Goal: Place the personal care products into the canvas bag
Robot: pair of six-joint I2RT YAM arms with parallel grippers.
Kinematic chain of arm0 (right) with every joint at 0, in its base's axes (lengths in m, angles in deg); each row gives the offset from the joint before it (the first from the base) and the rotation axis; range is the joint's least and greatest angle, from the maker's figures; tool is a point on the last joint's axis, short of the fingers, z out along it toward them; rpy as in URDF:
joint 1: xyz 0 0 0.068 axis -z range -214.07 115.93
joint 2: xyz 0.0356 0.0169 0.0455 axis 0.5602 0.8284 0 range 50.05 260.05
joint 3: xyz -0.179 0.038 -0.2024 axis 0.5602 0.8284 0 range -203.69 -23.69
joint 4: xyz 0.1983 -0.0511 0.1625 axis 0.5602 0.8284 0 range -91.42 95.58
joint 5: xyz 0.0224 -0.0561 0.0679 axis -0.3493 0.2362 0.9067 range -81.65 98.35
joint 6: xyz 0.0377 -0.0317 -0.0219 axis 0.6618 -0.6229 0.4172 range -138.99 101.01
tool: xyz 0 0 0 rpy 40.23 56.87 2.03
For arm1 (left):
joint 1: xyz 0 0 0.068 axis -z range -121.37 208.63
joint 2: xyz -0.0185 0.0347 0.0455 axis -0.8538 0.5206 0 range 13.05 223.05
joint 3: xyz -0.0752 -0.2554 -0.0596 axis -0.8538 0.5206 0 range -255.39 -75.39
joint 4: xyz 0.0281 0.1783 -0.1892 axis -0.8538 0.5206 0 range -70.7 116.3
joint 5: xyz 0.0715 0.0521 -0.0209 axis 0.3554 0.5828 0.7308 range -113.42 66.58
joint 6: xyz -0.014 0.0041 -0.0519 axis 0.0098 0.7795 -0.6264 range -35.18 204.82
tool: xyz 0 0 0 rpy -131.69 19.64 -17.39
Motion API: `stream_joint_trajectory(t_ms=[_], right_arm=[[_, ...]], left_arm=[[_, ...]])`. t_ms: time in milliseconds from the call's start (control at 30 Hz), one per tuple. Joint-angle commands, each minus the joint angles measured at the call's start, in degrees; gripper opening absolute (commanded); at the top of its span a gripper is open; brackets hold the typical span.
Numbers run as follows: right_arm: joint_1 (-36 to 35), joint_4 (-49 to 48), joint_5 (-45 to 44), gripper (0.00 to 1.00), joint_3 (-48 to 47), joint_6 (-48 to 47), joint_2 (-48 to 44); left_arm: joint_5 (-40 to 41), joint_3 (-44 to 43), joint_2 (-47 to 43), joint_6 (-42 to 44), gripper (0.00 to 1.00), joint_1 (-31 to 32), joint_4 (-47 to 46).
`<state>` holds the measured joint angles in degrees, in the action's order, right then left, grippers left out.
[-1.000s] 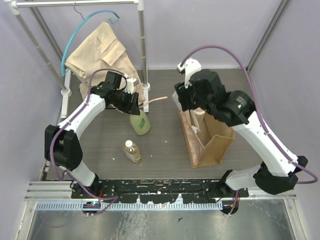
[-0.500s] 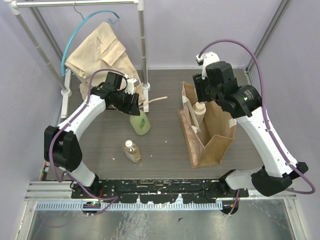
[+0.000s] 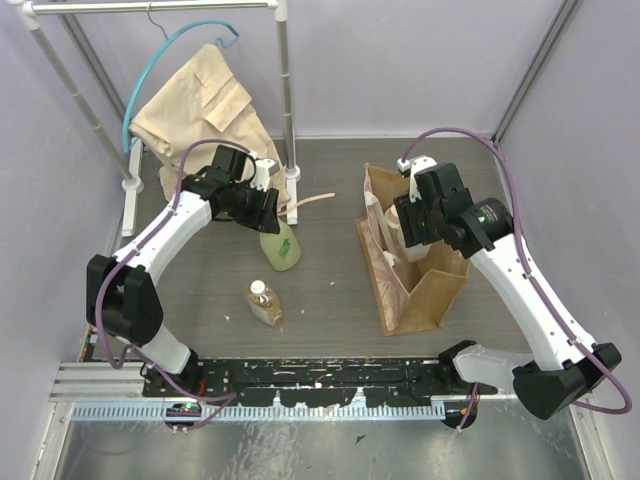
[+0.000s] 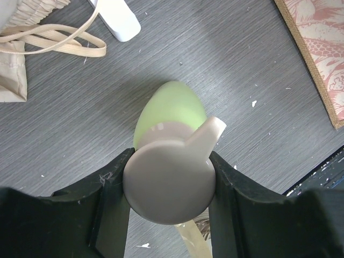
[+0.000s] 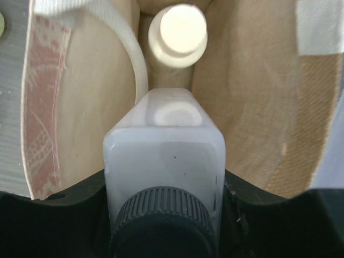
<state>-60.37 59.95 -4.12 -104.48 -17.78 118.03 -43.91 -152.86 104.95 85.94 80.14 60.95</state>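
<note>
The canvas bag (image 3: 425, 285) stands upright at the right, open at the top. My right gripper (image 3: 412, 222) hangs over its mouth, shut on the white rectangular bottle (image 5: 164, 145) just below the black cap (image 5: 164, 223), the bottle's base pointing down into the bag (image 5: 247, 97). The cream round-capped bottle (image 5: 177, 29) stands inside the bag below it. My left gripper (image 3: 262, 203) is shut on the round pale cap (image 4: 169, 183) of the green-yellow bottle (image 3: 281, 246), which stands on the table. The amber bottle (image 3: 265, 302) stands on the table nearer the front.
A clothes rack (image 3: 285, 90) with a beige garment (image 3: 195, 100) on a blue hanger stands at the back left. Its white foot (image 4: 121, 21) and loose cream straps (image 4: 54, 45) lie just beyond the green bottle. A pale bag handle (image 5: 137, 64) curves inside the bag.
My right arm swung from the bag's back left to over its mouth and lowered the white bottle into the opening. My left gripper stayed on the green bottle's cap.
</note>
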Motion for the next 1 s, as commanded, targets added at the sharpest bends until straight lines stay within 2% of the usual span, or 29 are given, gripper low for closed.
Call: stream_joint_trajectory(t_ms=[0,233,633,967], right_arm=[[1.16,-6.99,3.33,0.01,2.91,0.11,-2.91],[3.44,-10.00,5.73,0.01,9.26,-0.71,-0.76],[7.23,-19.96,6.77,0.01,14.45,2.80,5.78],[11.48,-26.13,7.53,0.01,17.34,0.87,10.13]], left_arm=[[0.69,0.96,-1.63,-0.25,0.19,0.37,2.64],[0.97,1.10,-2.12,-0.20,0.18,0.49,3.09],[0.26,0.87,-1.89,-1.11,0.16,1.11,2.51],[0.52,2.06,-3.12,-1.16,0.15,1.24,2.13]])
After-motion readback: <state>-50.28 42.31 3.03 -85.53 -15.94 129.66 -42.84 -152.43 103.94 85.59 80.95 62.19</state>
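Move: The right hand already holds the white black-capped bottle over the canvas bag, whose middle lies about 18 cm below it, some 2 cm ahead and 3 cm to its right. The white jar in the bag stands about 10 cm straight ahead and 19 cm down; the rope handle hangs roughly 5 cm ahead, 4 cm left and 12 cm below. From the left hand, the bag's middle is about 32 cm right, 5 cm back and 8 cm down. The right hand lowers the white bottle into the canvas bag, about 14 cm in all, easing a little back for the first half and then slanting some 5 cm forward towards the white jar and slightly right as it keeps sinking. Its wrist tips the fingers about 15 degrees further down and the grip stays shut on the bottle, while the left hand keeps its hold on the green pump bottle's head almost without moving. ##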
